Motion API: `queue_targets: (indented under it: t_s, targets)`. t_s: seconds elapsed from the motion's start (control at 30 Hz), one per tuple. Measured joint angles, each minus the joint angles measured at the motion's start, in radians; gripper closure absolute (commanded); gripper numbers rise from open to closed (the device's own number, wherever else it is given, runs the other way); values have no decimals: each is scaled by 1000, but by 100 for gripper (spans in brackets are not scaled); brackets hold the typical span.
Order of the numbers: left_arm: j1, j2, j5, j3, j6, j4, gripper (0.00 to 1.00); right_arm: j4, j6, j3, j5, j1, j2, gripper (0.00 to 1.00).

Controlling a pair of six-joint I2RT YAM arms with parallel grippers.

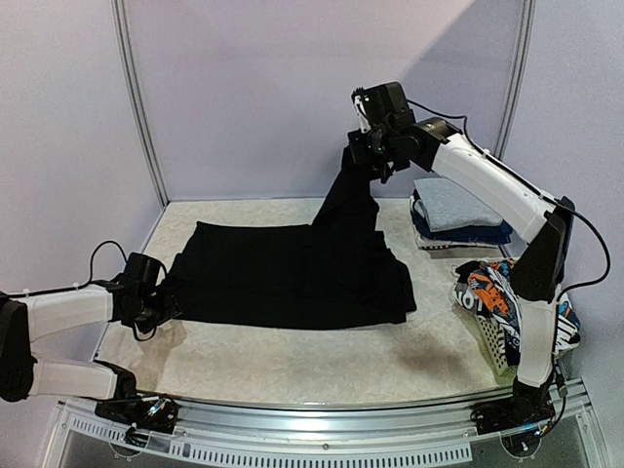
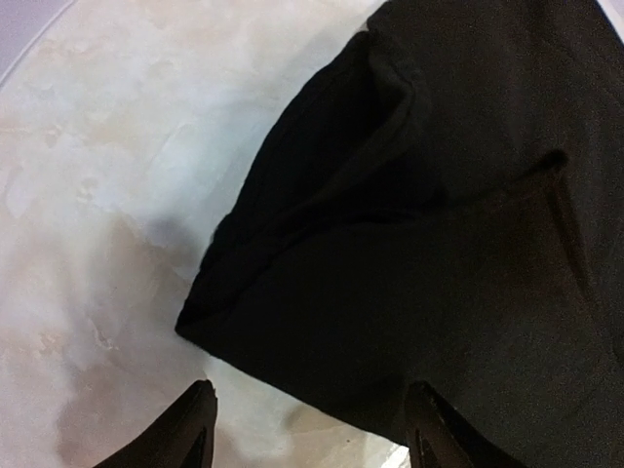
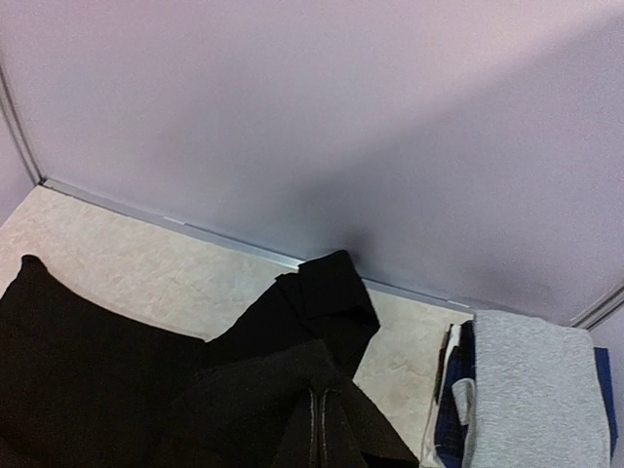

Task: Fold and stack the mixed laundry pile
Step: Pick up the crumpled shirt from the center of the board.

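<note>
A large black hooded top [image 1: 283, 273] lies spread across the table's middle. My right gripper [image 1: 371, 163] is shut on one part of it and holds that part high near the back wall, so the cloth hangs down in a strip. In the right wrist view the shut fingers show dark against the black cloth [image 3: 292, 390]. Low at the top's left edge, my left gripper [image 1: 162, 298] stands open. In its wrist view the garment's corner [image 2: 292, 322] lies ahead of the left fingertip, and the right one rests over the cloth.
A folded stack [image 1: 455, 214], grey on top of navy pieces, sits at the back right and also shows as the grey shirt [image 3: 531, 390]. A white lattice basket [image 1: 495, 336] at the right edge holds an orange-black-white printed garment [image 1: 487, 288]. Walls close in behind and on both sides.
</note>
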Motion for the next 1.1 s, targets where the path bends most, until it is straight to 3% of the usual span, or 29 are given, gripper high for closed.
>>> queue_targets:
  t_s: [0.13,0.33,0.57,0.63,0.8,0.87,0.97,1.1]
  targets:
    - [13,35,14,-16,-13,85,47,3,21,-76,-139,1,-22,100]
    - [23,104,32,-29,-14,213,76,5,59,-135,-359,41,-28,100]
    - [26,177,55,-32,-5,336,97,69,193,-149,-475,197,-21,100]
    - [26,183,61,-32,-3,349,99,113,246,-162,-519,233,-2,88]
    - [26,183,74,-32,6,357,100,130,324,-132,-656,257,131,33]
    - [26,182,78,-32,10,355,100,97,326,-146,-672,255,175,20]
    - [26,173,82,-32,14,345,100,64,316,-261,-664,246,166,9]
    - [26,162,84,-31,25,335,100,49,311,-538,-614,216,24,7]
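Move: My left hand hovers open at the black shirt's near left corner: the edge it wants is about 4 cm ahead, 1 cm right and 1 cm lower; the far left corner lies some 23 cm ahead, 5 cm right. My right hand already holds a lifted part high up. From it, the shirt's middle lies roughly 15 cm back, 16 cm left and 34 cm down; the folded stack is 16 cm right, 2 cm ahead and 31 cm down. My right hand swings the held cloth left about 20 cm and back over the shirt, fingers tipping down, then drops some 20 cm while opening to let go, curving back to the right low over the shirt. Meanwhile my left hand slides about 4 cm forward and closes fully, pinching the near left edge. ##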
